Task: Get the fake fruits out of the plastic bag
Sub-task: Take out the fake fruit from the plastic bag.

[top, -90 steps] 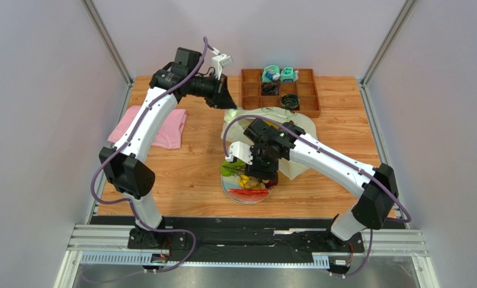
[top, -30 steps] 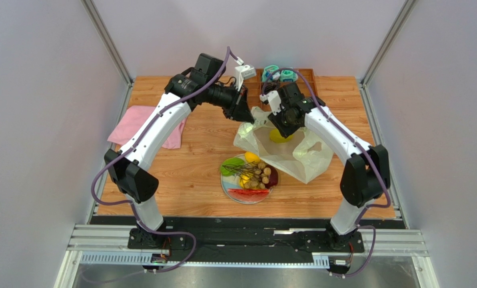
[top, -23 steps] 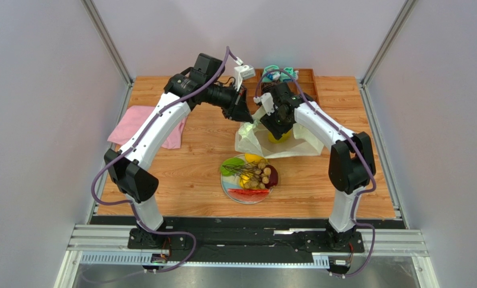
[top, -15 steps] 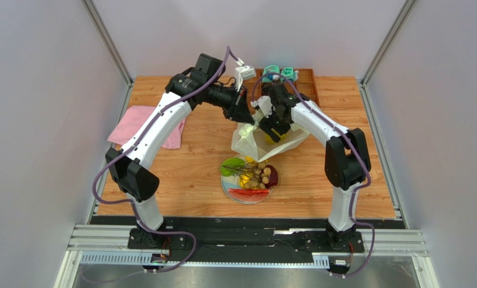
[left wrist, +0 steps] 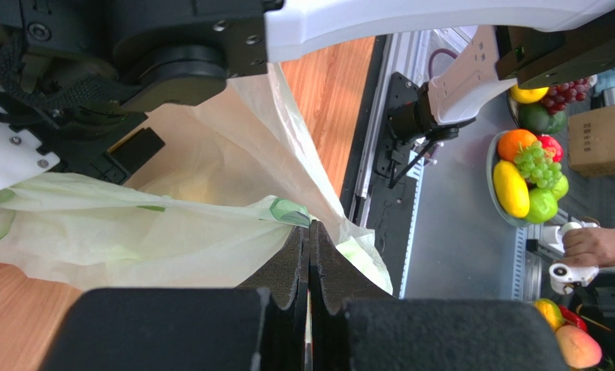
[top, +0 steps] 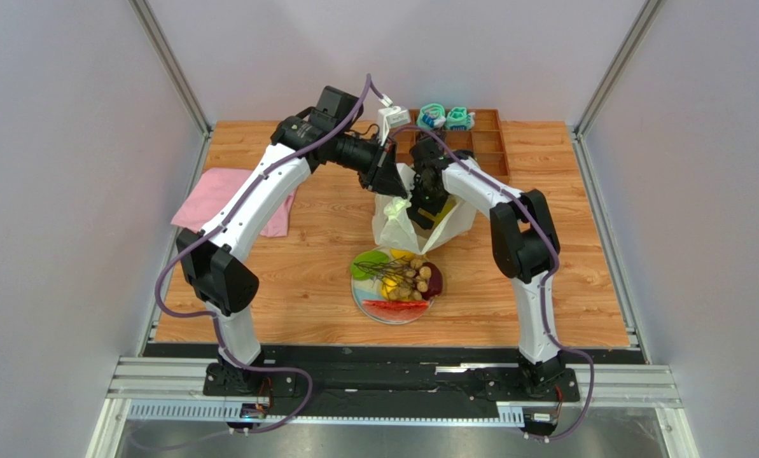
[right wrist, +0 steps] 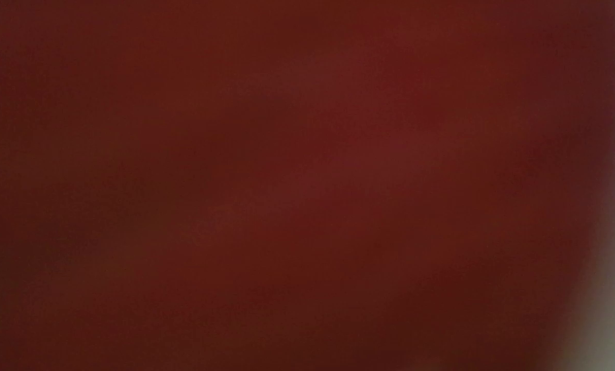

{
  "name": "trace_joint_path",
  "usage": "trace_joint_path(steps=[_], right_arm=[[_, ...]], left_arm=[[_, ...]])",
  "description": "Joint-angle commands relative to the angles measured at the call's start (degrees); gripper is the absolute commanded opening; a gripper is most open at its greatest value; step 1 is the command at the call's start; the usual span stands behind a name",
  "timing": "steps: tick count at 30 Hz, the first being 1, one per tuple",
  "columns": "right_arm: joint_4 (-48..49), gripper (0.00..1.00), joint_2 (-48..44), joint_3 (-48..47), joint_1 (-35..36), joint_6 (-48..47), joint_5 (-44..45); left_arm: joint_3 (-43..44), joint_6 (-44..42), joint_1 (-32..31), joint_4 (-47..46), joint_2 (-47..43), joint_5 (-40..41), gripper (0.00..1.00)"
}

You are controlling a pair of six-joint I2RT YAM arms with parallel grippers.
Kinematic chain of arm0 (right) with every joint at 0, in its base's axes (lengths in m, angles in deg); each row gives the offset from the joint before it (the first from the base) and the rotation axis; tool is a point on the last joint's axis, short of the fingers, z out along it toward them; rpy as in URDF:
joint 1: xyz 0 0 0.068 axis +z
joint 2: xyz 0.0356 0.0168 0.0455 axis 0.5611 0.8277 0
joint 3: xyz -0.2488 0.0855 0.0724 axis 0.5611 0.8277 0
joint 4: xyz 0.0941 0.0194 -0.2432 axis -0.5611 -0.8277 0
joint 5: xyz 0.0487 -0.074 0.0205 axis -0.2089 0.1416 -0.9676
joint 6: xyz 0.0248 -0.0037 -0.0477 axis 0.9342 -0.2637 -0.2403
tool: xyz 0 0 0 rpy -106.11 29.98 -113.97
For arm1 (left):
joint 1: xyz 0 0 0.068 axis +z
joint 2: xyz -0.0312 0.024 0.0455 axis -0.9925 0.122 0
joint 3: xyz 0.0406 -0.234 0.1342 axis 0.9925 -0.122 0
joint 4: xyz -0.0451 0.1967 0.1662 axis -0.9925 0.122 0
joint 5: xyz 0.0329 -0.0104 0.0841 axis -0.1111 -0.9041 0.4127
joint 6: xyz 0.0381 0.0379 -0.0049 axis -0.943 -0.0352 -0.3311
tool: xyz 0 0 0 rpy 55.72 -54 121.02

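Note:
My left gripper (top: 393,185) is shut on the rim of the plastic bag (top: 450,218); in the left wrist view its fingertips (left wrist: 310,232) pinch the pale yellow-green film (left wrist: 132,239) and hold it up. My right gripper (top: 417,206) reaches down into the bag's mouth, its fingers hidden by the film. The right wrist view is filled by a blurred dark red surface and shows no jaws. A yellow patch (top: 433,222) shows through the bag. Fake fruits (top: 402,277) lie on the clear plate (top: 362,298): a dark red round one, a red slice, yellow and green pieces.
A pink folded cloth (top: 235,196) lies at the left. A brown wooden tray (top: 483,143) with teal and black items stands at the back, just behind the bag. The two arms nearly meet over the bag.
My right arm moved forward and down into the bag's mouth. The bag bunched up towards the left gripper, which kept its hold and moved a little to the right.

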Motion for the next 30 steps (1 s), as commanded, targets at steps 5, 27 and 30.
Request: trace_joint_path(steps=[5, 27, 30], right_arm=[[5.54, 0.3, -1.6, 1.13, 0.08, -3.93, 3.27], [-1.92, 0.0, -36.95, 17.93, -0.01, 4.33, -4.91], [-4.63, 0.0, -37.99, 14.08, -0.27, 5.73, -3.77]], left_arm=[[2.3, -1.27, 0.06, -1.04, -1.48, -1.77, 0.0], [4.41, -1.88, 0.33, -2.8, -0.07, 0.0, 0.0], [4.15, -1.88, 0.33, -2.89, 0.1, 0.52, 0.0]])
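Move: The yellow star fruit in the plastic bag lies right at the right hand's open fingers, about 1 cm ahead, 1 cm right and 1 cm below. The plate of fruit is some 18 cm back and 9 cm left, around 3 cm lower. The wooden tray is roughly 17 cm straight ahead, 2 cm lower. From the left hand, pinching the bag's rim, the star fruit is about 12 cm ahead, 8 cm right and 27 cm below. The yellow star fruit is pinched deep in the bag as the right fingers close about halfway after sinking a last 1 cm. The right hand then lifts it roughly 18 cm, drawing back as it climbs, its tips tilting forward and left; near the top it keeps going back towards the plate, 9 cm in all, easing down 3 cm. The left fingers keep their pinch on the rim. ##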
